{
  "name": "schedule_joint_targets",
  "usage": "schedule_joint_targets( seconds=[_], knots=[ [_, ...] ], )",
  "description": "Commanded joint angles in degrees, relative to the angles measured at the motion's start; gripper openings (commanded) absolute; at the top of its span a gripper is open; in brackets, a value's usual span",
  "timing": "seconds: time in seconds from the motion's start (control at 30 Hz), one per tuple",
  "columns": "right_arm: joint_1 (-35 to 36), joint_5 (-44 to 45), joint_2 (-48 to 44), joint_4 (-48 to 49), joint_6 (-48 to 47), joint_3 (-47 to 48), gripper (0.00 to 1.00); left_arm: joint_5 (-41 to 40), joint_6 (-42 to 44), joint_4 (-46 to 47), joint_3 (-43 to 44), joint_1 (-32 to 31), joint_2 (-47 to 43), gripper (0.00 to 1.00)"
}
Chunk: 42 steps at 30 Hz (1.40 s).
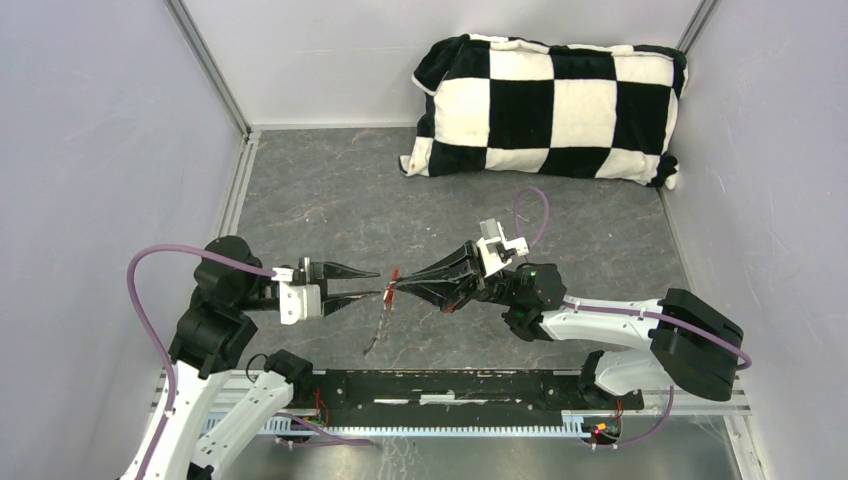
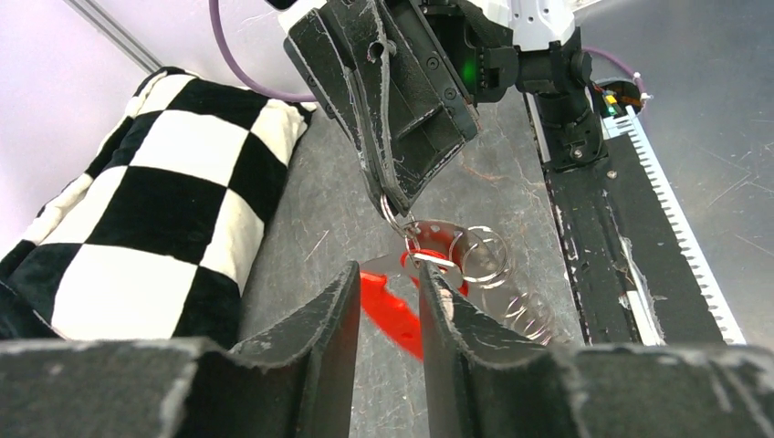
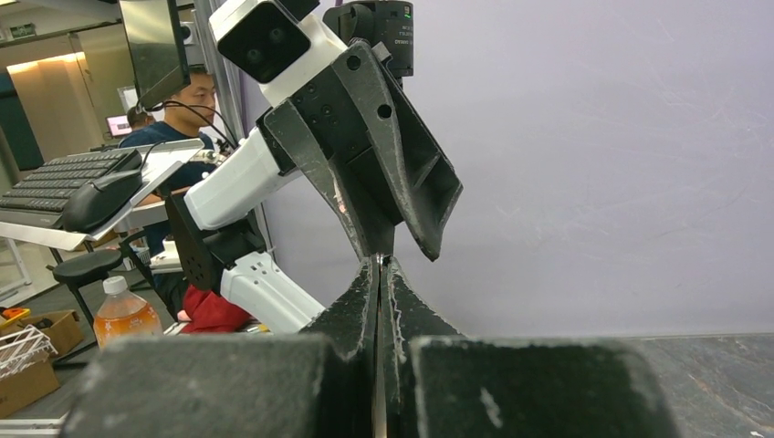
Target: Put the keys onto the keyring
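My right gripper (image 1: pixel 397 285) is shut on the keyring (image 2: pixel 479 255), pinching one thin silver ring at its fingertips (image 2: pixel 394 205). More silver rings and the long red fob (image 2: pixel 394 315) hang below it above the grey table (image 1: pixel 330 200). From the left, my left gripper (image 1: pixel 379 283) reaches in, its jaws open with a narrow gap. In the left wrist view the fob shows through that gap (image 2: pixel 388 267), and a ring rests against the right fingertip (image 2: pixel 431 278). I cannot pick out the keys among the rings. In the right wrist view my right fingers (image 3: pixel 392 301) are pressed together.
A black-and-white checked cushion (image 1: pixel 548 105) lies against the back wall. A black rail (image 1: pixel 450 385) runs along the table's near edge between the arm bases. Pale walls close in the left and right sides.
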Motion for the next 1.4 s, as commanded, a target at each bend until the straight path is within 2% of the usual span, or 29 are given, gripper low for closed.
schedule_joint_targets(
  seconds=[0.0, 0.37, 0.6, 0.77, 0.9, 1.07, 1.27, 1.37],
  knots=[
    [-0.23, 0.54, -0.64, 0.80, -1.39, 2.82, 0.01, 2.79, -3.34, 1.79, -0.29, -0.05, 0.85, 0.34],
    [-0.18, 0.93, -0.48, 0.04, -1.92, 3.09, 0.01, 5.76, -8.72, 1.74, -2.03, -0.05, 1.86, 0.30],
    [-0.17, 0.61, -0.43, -0.09, -1.92, 3.05, 0.01, 0.85, -7.43, 1.74, -1.63, -0.05, 2.33, 0.24],
    [-0.19, 0.73, -0.39, -0.06, -1.87, 2.79, 0.00, 1.63, -8.06, 2.41, -1.63, -0.07, 2.17, 0.23],
    [-0.17, 0.79, -0.49, -0.06, -1.86, 2.78, 0.01, 1.98, -7.60, 2.38, -2.16, -0.06, 1.89, 0.15],
    [-0.11, 1.51, -0.24, -0.15, -1.61, 2.95, 0.01, 2.68, -3.92, 2.42, -3.31, -0.05, 0.49, 0.06],
    [0.48, 3.85, 0.16, -0.96, -2.02, 3.39, 0.01, 6.63, 4.64, 2.51, -5.25, -0.05, -1.51, 0.03],
    [1.07, 5.64, -0.20, -2.60, -2.78, 3.49, 0.01, 6.16, 7.92, 2.51, -5.43, -0.08, -1.17, 0.02]
  ],
)
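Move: Just off the left fingertips, some 2 cm to the right of the left hand and 2 cm below it, hangs the metal link under the keyring. The right hand already pinches the keyring; from there the link lies about 2 cm below and 1 cm to the left. The red handle hangs 3 cm right, 1 cm ahead and 5 cm below the left hand, the ring chain about 5 cm back, 2 cm right and 7 cm below. Sinking some 2.5 cm to the link under the keyring, the left hand tips its fingertips down about 10 degrees, then mostly levels out again late on. Its part-open fingers close almost fully as it settles and pinch the link just below the right fingertips; the right hand stays nearly in place, keeping its pinch on the keyring. ##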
